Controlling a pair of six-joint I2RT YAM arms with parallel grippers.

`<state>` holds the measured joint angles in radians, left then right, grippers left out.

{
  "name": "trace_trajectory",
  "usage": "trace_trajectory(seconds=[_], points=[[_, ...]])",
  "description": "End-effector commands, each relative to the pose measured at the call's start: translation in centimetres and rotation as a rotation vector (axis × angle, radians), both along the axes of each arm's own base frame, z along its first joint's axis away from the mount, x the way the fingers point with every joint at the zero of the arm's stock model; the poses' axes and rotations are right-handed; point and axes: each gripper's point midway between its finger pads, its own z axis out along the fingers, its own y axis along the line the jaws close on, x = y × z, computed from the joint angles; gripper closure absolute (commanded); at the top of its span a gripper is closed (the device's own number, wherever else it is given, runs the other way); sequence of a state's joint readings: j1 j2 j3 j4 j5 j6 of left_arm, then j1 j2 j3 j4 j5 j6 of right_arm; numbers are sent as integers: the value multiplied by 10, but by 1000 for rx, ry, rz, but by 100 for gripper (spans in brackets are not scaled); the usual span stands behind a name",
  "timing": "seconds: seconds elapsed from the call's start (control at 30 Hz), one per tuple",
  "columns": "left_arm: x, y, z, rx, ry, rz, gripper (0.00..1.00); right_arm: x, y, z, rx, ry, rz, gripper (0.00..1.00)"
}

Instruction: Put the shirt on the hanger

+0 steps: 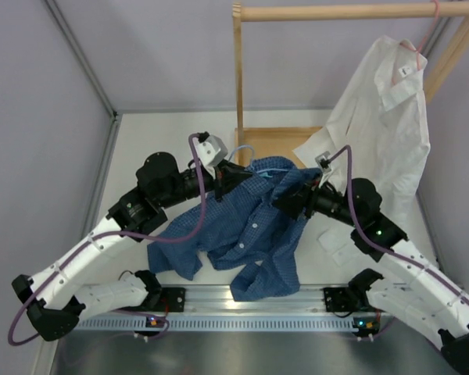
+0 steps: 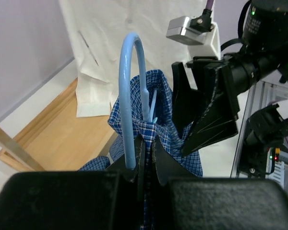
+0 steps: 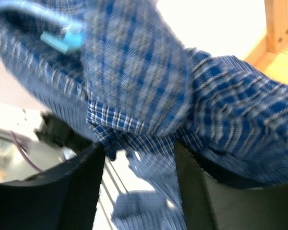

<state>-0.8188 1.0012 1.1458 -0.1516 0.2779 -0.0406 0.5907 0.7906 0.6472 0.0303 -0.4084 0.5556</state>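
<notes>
The dark blue checked shirt (image 1: 250, 226) hangs bunched between my two arms above the table, its lower part trailing toward the front edge. My left gripper (image 1: 228, 178) is shut on a fold of the shirt (image 2: 158, 86) near the collar. The light blue hanger (image 2: 127, 86) rises beside its left finger, hook upward. The hanger's hook (image 1: 245, 150) pokes out of the cloth. My right gripper (image 1: 291, 197) sits at the shirt's right side. In the right wrist view its jaws stand apart (image 3: 139, 146), with blurred shirt cloth (image 3: 134, 72) draped just above the tips and a piece of the hanger (image 3: 62, 36) showing.
A white collared shirt (image 1: 383, 117) hangs on a pink hanger (image 1: 422, 39) from the wooden rail (image 1: 336, 12) at the back right, its tail reaching the table. The rack's wooden base (image 1: 277, 141) lies behind the grippers. A metal rail (image 1: 250, 301) runs along the front edge.
</notes>
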Motion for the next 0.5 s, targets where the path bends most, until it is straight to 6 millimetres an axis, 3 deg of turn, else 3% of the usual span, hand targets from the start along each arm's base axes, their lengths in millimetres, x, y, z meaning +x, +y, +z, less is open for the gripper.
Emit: trace_trajectory(seconds=[0.0,0.1,0.17,0.23,0.37,0.4,0.47], points=[[-15,-6,15,0,-136,-117,100,-24,-29,5,-157,-103,19,41],[-7,-9,5,48,-96,-101,100,-42,-51,25,-222,-171,18,33],[-7,-9,5,48,-88,-99,100,-56,-54,47,-221,-210,56,31],[-14,-12,6,41,-77,-137,100,-64,-57,54,-238,-240,87,30],[-28,-22,3,53,-37,-244,100,-73,-46,79,-220,-319,190,25],[-32,-24,3,53,-30,-273,100,-82,-38,88,-187,-344,264,25],[-46,-31,-1,53,-6,-377,100,-81,-22,104,-125,-392,349,25]])
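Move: The blue shirt's right shoulder, draped over the hanger's free arm, lies just off the right fingertips: some 4 cm ahead, 3 cm to the left and about 5 cm up. From the left hand, which grips the hanger and collar below the hook, it is about 9 cm to the right, 1 cm ahead and 4 cm lower. The rack's wooden base sits some 16 cm ahead of the right hand, 1 cm to its right and 25 cm below. The right hand, its fingers already half open at the cloth, opens them plainly wider and comes clear of the shirt's shoulder, drawing back and slightly right, then climbing steeply, about 10 cm up and 7 cm back in all, while its wrist tilts by some 20 degrees. The left hand keeps its pinch on the hanger and collar below the hook, easing roughly 4 cm down, right and back, and turning a little clockwise. ##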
